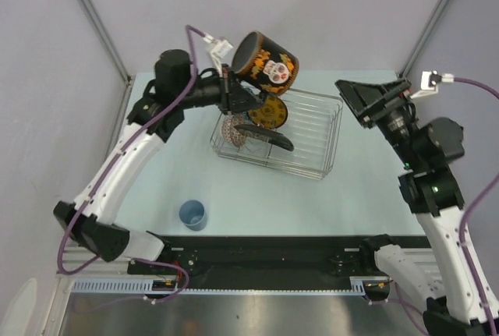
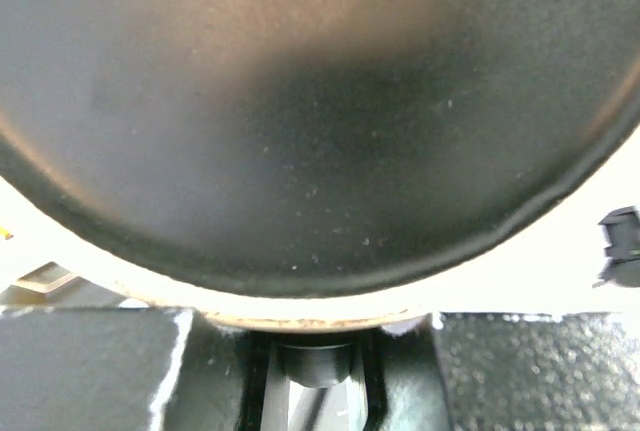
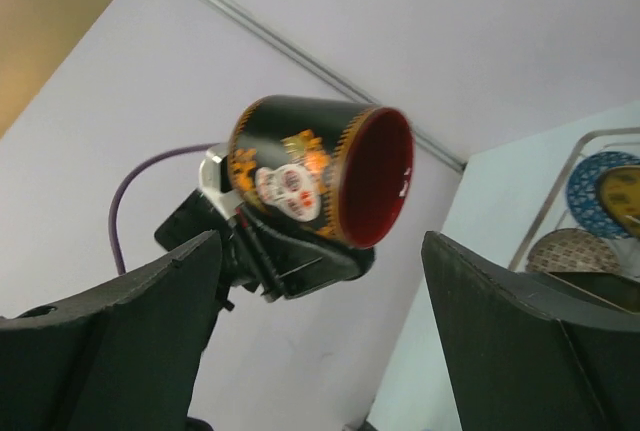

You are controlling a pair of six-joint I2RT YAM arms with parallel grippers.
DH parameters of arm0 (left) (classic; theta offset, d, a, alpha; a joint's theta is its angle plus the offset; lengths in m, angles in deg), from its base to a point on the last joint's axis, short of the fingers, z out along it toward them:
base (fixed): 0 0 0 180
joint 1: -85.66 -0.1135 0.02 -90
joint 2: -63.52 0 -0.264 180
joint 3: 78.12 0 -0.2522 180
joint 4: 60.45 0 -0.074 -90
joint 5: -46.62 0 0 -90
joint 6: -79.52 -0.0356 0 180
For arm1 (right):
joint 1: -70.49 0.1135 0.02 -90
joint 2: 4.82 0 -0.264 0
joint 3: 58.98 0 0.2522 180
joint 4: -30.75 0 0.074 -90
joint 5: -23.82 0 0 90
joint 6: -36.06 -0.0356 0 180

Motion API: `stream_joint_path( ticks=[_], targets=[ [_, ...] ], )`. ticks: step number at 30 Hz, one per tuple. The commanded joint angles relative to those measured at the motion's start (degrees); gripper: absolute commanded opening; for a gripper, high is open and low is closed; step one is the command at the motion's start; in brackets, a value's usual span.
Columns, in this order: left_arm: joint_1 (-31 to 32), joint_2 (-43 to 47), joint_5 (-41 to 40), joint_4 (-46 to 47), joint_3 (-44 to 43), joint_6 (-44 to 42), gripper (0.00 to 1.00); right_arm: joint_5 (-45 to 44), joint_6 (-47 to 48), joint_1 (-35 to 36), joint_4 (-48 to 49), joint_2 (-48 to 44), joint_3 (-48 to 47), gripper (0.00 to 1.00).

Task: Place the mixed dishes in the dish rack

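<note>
My left gripper [image 1: 240,86] is shut on the black mug with the orange skull print [image 1: 267,63] and holds it tilted in the air over the far left corner of the silver wire dish rack [image 1: 321,129]. The mug's black bottom [image 2: 320,101] fills the left wrist view. In the right wrist view its red inside [image 3: 375,176] faces the camera. In the rack stand the yellow plate [image 1: 269,111], the pinkish plate [image 1: 234,129] and the dark square plate [image 1: 270,138]; a blue dish [image 3: 597,179] shows too. The light-blue cup [image 1: 192,213] stands on the table. My right gripper [image 1: 373,100] is open and empty, right of the rack.
The pale blue table [image 1: 257,196] ends at grey walls behind and on both sides. The right half of the rack holds no dishes. A black rail [image 1: 265,252] with the arm bases runs along the near edge.
</note>
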Motion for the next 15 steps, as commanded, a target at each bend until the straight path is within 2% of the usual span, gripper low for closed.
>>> stream_joint_path(
  ticks=[1,5,9,15],
  targets=[
    [6.4,-6.1,-7.5,-3.3,-11.8,-15.9,0.0,-5.9,9.3,-0.2,-14.6,-9.4,-0.5,0.87],
    [10.3,-16.3,-9.7,-8.9,-22.0,-21.7,0.0,-9.3,11.6,-0.1,-23.0,-17.4,-0.6,0.88],
    [11.2,-27.1,-10.7,-10.0,-29.6,-25.3,0.0,-11.6,12.0,-0.1,-34.0,-23.0,-0.5,0.88],
    [12.2,-37.5,-12.6,-11.4,-39.6,-30.1,0.0,-16.3,13.5,0.3,-41.9,-28.4,-0.5,0.88]
  ],
)
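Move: The left hand already holds the mug by its handle; the dish rack's empty right side lies about 16 cm ahead, 20 cm right and 36 cm below. Nearer on its way stand the yellow plate, roughly 18 cm ahead and 5 cm right, and the black tray, some 12 cm ahead and 5 cm right, both about 30 cm below. From the right hand, that empty side is about 17 cm ahead, 4 cm left and 43 cm below. Left hand carries the mug some 20 cm down, right and forward towards the rack's empty side; open right retreats. ##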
